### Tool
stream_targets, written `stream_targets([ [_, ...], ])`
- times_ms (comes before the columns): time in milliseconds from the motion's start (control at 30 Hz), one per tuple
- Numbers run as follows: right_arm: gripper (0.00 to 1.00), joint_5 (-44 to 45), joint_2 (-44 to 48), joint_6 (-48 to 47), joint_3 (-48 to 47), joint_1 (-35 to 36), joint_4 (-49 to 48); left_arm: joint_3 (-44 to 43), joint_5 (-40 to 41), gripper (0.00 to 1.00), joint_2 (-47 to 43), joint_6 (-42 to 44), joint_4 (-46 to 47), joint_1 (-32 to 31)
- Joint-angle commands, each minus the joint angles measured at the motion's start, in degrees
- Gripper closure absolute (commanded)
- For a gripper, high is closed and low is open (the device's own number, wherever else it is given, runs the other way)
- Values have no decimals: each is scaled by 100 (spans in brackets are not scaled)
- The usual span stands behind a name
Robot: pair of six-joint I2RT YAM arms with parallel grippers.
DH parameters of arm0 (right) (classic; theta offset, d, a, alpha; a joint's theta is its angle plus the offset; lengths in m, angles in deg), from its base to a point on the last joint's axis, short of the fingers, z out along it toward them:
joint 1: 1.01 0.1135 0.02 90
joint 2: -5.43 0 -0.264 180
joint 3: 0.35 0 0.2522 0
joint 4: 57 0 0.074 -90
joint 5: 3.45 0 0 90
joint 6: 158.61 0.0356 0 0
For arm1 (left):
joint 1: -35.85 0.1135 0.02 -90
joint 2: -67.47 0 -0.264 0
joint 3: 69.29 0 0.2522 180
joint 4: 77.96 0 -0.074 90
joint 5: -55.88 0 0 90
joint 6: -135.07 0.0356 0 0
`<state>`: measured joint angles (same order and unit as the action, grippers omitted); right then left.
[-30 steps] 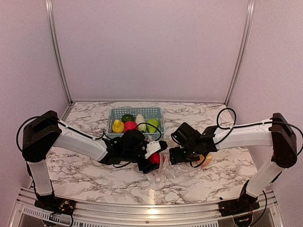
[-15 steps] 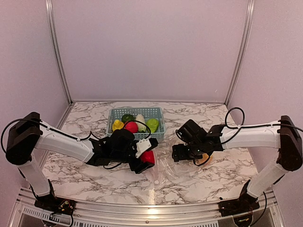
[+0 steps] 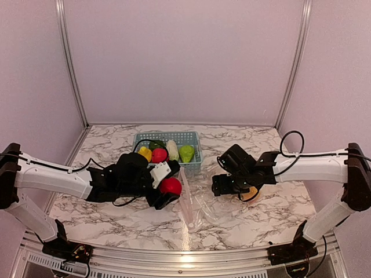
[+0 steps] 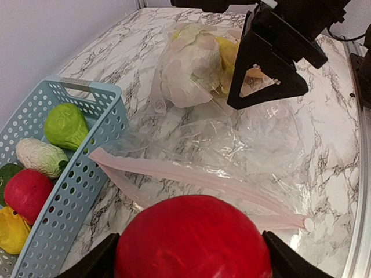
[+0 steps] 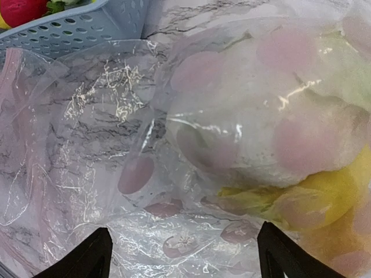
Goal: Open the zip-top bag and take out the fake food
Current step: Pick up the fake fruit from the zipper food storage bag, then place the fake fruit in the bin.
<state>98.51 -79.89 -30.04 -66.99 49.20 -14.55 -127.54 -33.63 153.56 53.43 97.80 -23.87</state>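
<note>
My left gripper [image 3: 166,191] is shut on a glossy red apple [image 4: 194,237] and holds it well above the table, left of the zip-top bag [image 3: 200,205] and in front of the basket. The clear bag lies crumpled, its pale zipper strip [image 4: 191,176] stretched toward the apple. Inside its far end sit a white cauliflower [image 4: 188,69] and a yellow piece of fake food [image 4: 229,52]. The right gripper [image 3: 233,188] stands open over that end, its fingers wide apart on either side of the plastic [image 5: 174,231], close to the cauliflower [image 5: 261,127].
A light blue slotted basket [image 3: 167,136] stands behind the bag. It holds a yellow fruit [image 3: 145,153], a red one [image 3: 159,154], a white vegetable [image 3: 172,148] and a green pear [image 3: 186,153]. Walls close in the back and sides.
My left arm has drawn back to the left with the red apple, away from the bag. The zipper strip now lies stretched out. The right gripper shifted slightly right.
</note>
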Motion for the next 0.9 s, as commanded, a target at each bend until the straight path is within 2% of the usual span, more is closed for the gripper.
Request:
stream_targets([
  [0,16,113,159,-118,-230,-47,120,72,114,18,-420,-170,-265,-6],
  [167,16,139,192,-150,-303,-47,141,-17,52,17,-698,-326,-189,167],
  [367,16,196,292,-166,-317,-47,172,-531,-291,17,-476,-654,-160,577],
  [600,16,251,421,-137,-303,-56,172,-1647,-434,17,435,-1090,-436,985],
  [867,16,309,581,-89,-217,-64,199,-3064,-141,16,1708,-1450,-1216,1328],
])
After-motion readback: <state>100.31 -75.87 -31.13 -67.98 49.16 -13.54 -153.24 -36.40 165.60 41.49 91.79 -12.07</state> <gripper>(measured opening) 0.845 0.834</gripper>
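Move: The blue basket's middle is roughly 23 cm ahead of my left hand, 3 cm to its left and 9 cm below. The green pear inside sits about 25 cm ahead and 5 cm right; the bag's pink zip strip lies just 5 cm ahead and 5 cm right, some 12 cm down. From my right hand, the basket's middle is about 20 cm ahead, 20 cm left and 5 cm below. With the red fruit still in my left hand, I lift straight up first, then sweep it forward and on up towards the basket, some 13 cm forward and 8 cm up in all, levelling off at the end. The wrist swings about 15 degrees counter-clockwise while the fingers tip up a little. My open right hand rises 3 cm over the bag. ##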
